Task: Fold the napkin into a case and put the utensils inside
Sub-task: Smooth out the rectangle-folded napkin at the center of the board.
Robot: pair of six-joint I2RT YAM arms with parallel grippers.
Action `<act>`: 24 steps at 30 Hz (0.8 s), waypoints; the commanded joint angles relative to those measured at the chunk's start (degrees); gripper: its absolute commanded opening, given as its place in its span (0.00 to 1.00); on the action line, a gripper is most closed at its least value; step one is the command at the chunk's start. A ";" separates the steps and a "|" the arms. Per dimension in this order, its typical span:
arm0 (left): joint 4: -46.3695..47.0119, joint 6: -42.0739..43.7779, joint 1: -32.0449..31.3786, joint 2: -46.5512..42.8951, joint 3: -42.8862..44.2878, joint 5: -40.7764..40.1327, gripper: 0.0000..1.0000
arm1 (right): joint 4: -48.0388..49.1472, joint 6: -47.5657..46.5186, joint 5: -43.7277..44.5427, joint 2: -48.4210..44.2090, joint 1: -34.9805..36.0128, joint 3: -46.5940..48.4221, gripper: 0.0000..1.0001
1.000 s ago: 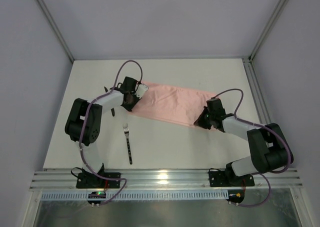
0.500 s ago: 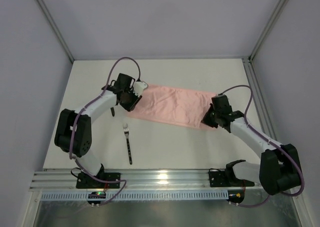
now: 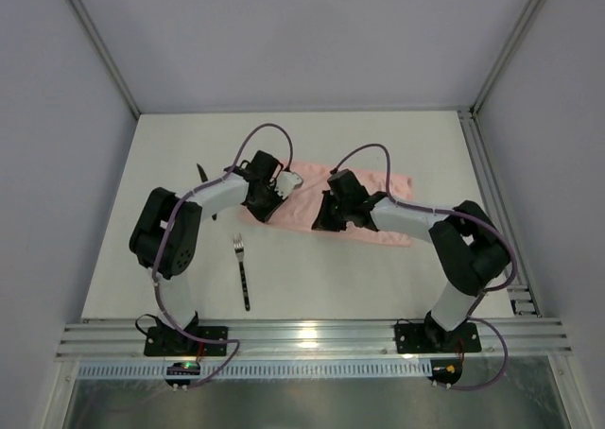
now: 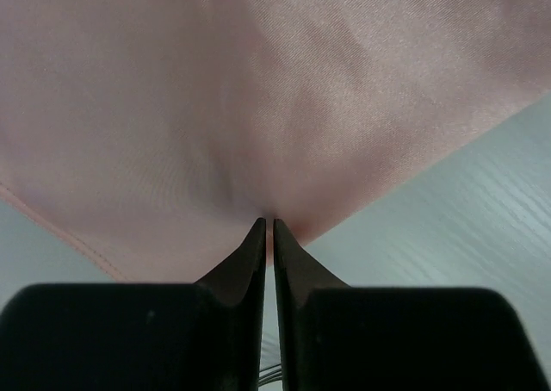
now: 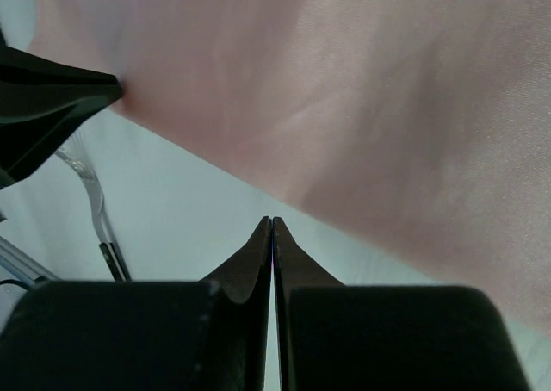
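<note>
The pale-pink napkin (image 3: 304, 207) lies spread in a long strip across the middle of the table. My left gripper (image 3: 272, 205) is at its left end, and the left wrist view shows the jaws (image 4: 269, 225) shut at the napkin's near edge, just right of its left corner. My right gripper (image 3: 324, 219) is over the napkin's near edge at mid-length, shut (image 5: 272, 221), with nothing between its tips and the cloth (image 5: 387, 107) just beyond them. The fork (image 3: 243, 268) lies on bare table near the front. The black knife (image 3: 200, 172) is partly hidden under my left arm.
The fork (image 5: 90, 193) and a left gripper finger (image 5: 52, 107) show at the left of the right wrist view. Grey walls enclose the white table (image 3: 378, 278), and a metal rail (image 3: 312, 334) runs along its near edge.
My right gripper has swept left from the napkin's right corner to its middle. My left gripper shifted right and closed at the napkin's near edge, just right of its left corner.
</note>
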 commanded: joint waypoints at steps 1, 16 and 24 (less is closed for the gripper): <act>1.34 -1.01 0.65 0.44 0.85 -2.93 0.07 | 2.32 1.56 -1.11 3.34 -0.45 1.45 0.04; 3.18 -0.57 3.02 -1.58 -7.32 -3.73 0.05 | 2.76 6.13 -0.32 -8.92 -10.55 -19.01 0.04; 3.18 0.66 3.38 -5.00 -8.12 -0.12 0.07 | -8.46 2.71 1.43 -24.31 -16.54 -19.22 0.04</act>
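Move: The napkin's middle lies about 7 cm ahead of the right hand, 4 cm to its right and 5 cm below. The left fingers rest on its near-left part, its middle some 5 cm ahead and 17 cm right. From the left hand, the fork is about 14 cm back and 5 cm left, and the knife 8 cm ahead and 15 cm left. Right hand dips 4 cm, sweeps about 13 cm right along napkin's near edge; left hand drags cloth left. ##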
